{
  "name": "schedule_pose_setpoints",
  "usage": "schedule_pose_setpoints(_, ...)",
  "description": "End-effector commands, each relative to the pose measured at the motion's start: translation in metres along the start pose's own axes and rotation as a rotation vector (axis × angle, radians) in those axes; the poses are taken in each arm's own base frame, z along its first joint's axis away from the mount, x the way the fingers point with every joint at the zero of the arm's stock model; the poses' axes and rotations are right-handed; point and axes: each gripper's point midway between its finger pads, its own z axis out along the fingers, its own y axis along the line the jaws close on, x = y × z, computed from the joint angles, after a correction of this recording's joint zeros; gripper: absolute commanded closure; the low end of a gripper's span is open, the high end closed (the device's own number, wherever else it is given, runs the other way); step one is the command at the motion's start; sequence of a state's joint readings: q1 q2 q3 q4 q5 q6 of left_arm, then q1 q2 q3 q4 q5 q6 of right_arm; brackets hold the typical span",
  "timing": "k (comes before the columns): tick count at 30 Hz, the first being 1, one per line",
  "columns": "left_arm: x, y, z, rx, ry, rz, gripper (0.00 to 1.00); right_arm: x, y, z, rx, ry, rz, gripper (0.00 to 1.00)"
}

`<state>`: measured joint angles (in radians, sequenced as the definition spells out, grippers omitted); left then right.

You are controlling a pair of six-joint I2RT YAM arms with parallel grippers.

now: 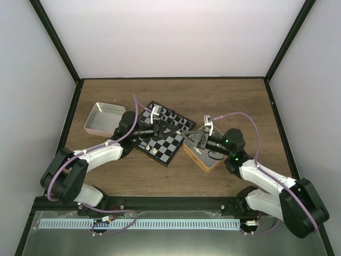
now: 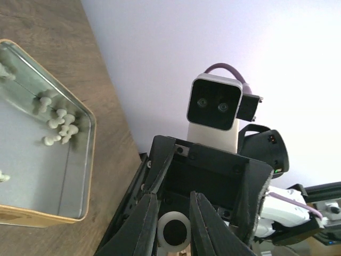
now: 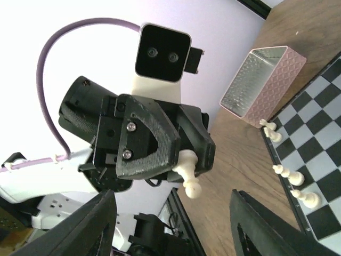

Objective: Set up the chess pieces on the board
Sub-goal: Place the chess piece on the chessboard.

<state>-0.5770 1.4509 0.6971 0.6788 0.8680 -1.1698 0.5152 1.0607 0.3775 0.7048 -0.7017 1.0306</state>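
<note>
My left gripper [image 2: 174, 200] is shut on a cream-white pawn [image 2: 173, 230], whose round felt base faces the left wrist camera. In the right wrist view the same pawn [image 3: 189, 173] sticks out head-down from the left gripper's black fingers. My right gripper [image 3: 171, 198] faces it with its jaws wide apart and nothing between them. Both grippers meet above the board's right corner, left gripper [image 1: 162, 128] and right gripper [image 1: 187, 136]. The checkered board [image 1: 173, 145] lies mid-table. Four cream pieces [image 3: 285, 175] stand along the board [image 3: 319, 133] edge.
A gold-rimmed tin [image 2: 91, 138] holds several loose cream pieces [image 2: 58, 125]; in the top view the tin [image 1: 209, 162] sits under the right arm. A pink tray [image 1: 101, 118] stands left of the board, also in the right wrist view as the pink tray [image 3: 264, 80].
</note>
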Motion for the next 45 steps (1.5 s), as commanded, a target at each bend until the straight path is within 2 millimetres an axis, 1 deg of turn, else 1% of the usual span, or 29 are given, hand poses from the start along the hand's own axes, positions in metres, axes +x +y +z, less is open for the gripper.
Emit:
schedule_pose_setpoints(1, -0.006, -0.030, -0.004, 0.102, -0.046, 0.016, 0.94, -0.020, 0.025, 0.010, -0.084, -0.047, 0.063, 0.43)
schedule_pose_setpoints(6, -0.007, -0.031, -0.006, 0.119, -0.062, 0.000, 0.94, -0.021, 0.021, 0.017, -0.094, -0.051, 0.114, 0.55)
schedule_pose_setpoints(9, -0.007, -0.031, -0.006, 0.117, -0.066, -0.003, 0.94, -0.022, 0.022, 0.019, -0.097, -0.055, 0.110, 0.64)
schedule_pose_setpoints(14, -0.006, -0.028, -0.007, 0.111, -0.067, -0.008, 0.94, -0.024, 0.024, 0.021, -0.110, -0.049, 0.125, 0.75)
schedule_pose_setpoints(19, -0.006, -0.024, -0.006, 0.105, -0.069, -0.013, 0.94, -0.024, 0.027, 0.022, -0.137, -0.042, 0.142, 0.83)
schedule_pose_setpoints(25, -0.006, -0.018, -0.006, 0.085, -0.078, -0.012, 0.94, -0.027, 0.032, 0.022, -0.144, -0.045, 0.156, 0.96)
schedule_pose_setpoints(27, -0.007, -0.017, -0.006, 0.072, -0.085, -0.004, 0.93, -0.027, 0.032, 0.023, -0.132, -0.039, 0.158, 0.98)
schedule_pose_setpoints(28, -0.008, -0.015, -0.006, 0.060, -0.090, 0.009, 0.90, -0.027, 0.031, 0.024, -0.120, -0.034, 0.157, 0.99)
schedule_pose_setpoints(29, -0.008, -0.013, -0.007, 0.046, -0.093, 0.022, 0.84, -0.027, 0.028, 0.025, -0.098, -0.028, 0.152, 0.99)
schedule_pose_setpoints(31, -0.011, -0.005, -0.008, -0.014, -0.112, 0.045, 0.67, -0.026, 0.021, 0.026, -0.038, -0.014, 0.140, 0.99)
schedule_pose_setpoints(32, -0.013, 0.000, -0.010, -0.052, -0.126, 0.054, 0.59, -0.024, 0.015, 0.026, 0.005, -0.004, 0.135, 0.99)
schedule_pose_setpoints(33, -0.013, 0.010, -0.013, -0.111, -0.136, 0.050, 0.49, -0.020, 0.004, 0.026, 0.071, 0.017, 0.143, 0.99)
schedule_pose_setpoints(35, -0.020, 0.018, -0.021, -0.207, -0.180, 0.077, 0.39, -0.015, -0.016, 0.025, 0.199, 0.058, 0.125, 0.99)
schedule_pose_setpoints(38, -0.034, 0.027, -0.042, -0.381, -0.268, 0.152, 0.35, -0.008, -0.050, 0.021, 0.419, 0.135, 0.093, 0.99)
schedule_pose_setpoints(40, -0.046, 0.031, -0.065, -0.527, -0.353, 0.206, 0.32, -0.005, -0.067, 0.019, 0.544, 0.186, 0.048, 0.99)
schedule_pose_setpoints(41, -0.057, 0.033, -0.081, -0.620, -0.419, 0.251, 0.31, -0.001, -0.077, 0.019, 0.600, 0.220, 0.024, 0.99)
schedule_pose_setpoints(42, -0.062, 0.031, -0.095, -0.687, -0.462, 0.273, 0.31, 0.003, -0.084, 0.019, 0.647, 0.251, 0.003, 0.99)
schedule_pose_setpoints(45, -0.076, 0.026, -0.137, -0.887, -0.584, 0.358, 0.28, 0.014, -0.098, 0.023, 0.749, 0.356, -0.069, 0.99)
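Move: My left hand holds the white chess piece right at its fingertips, no offset. From my open right hand the piece is about 2 cm to the left and 1 cm ahead, level with it. Roughly 18 cm lower lie the chessboard, its middle 10 cm left and 5 cm ahead; the nearest white piece on it, 12 cm left and 2 cm back; and the grey tray, 11 cm right and 1 cm back. I ease my right hand a couple of centimetres left and forward around the piece and pinch it shut, while my left lifts a little and holds still. Then my left fingers open, let go and swing away left and forward, turning some 30 degrees counter-clockwise; my right carries the piece about 5 cm forward and as much down towards the board, its fingers dipping. ##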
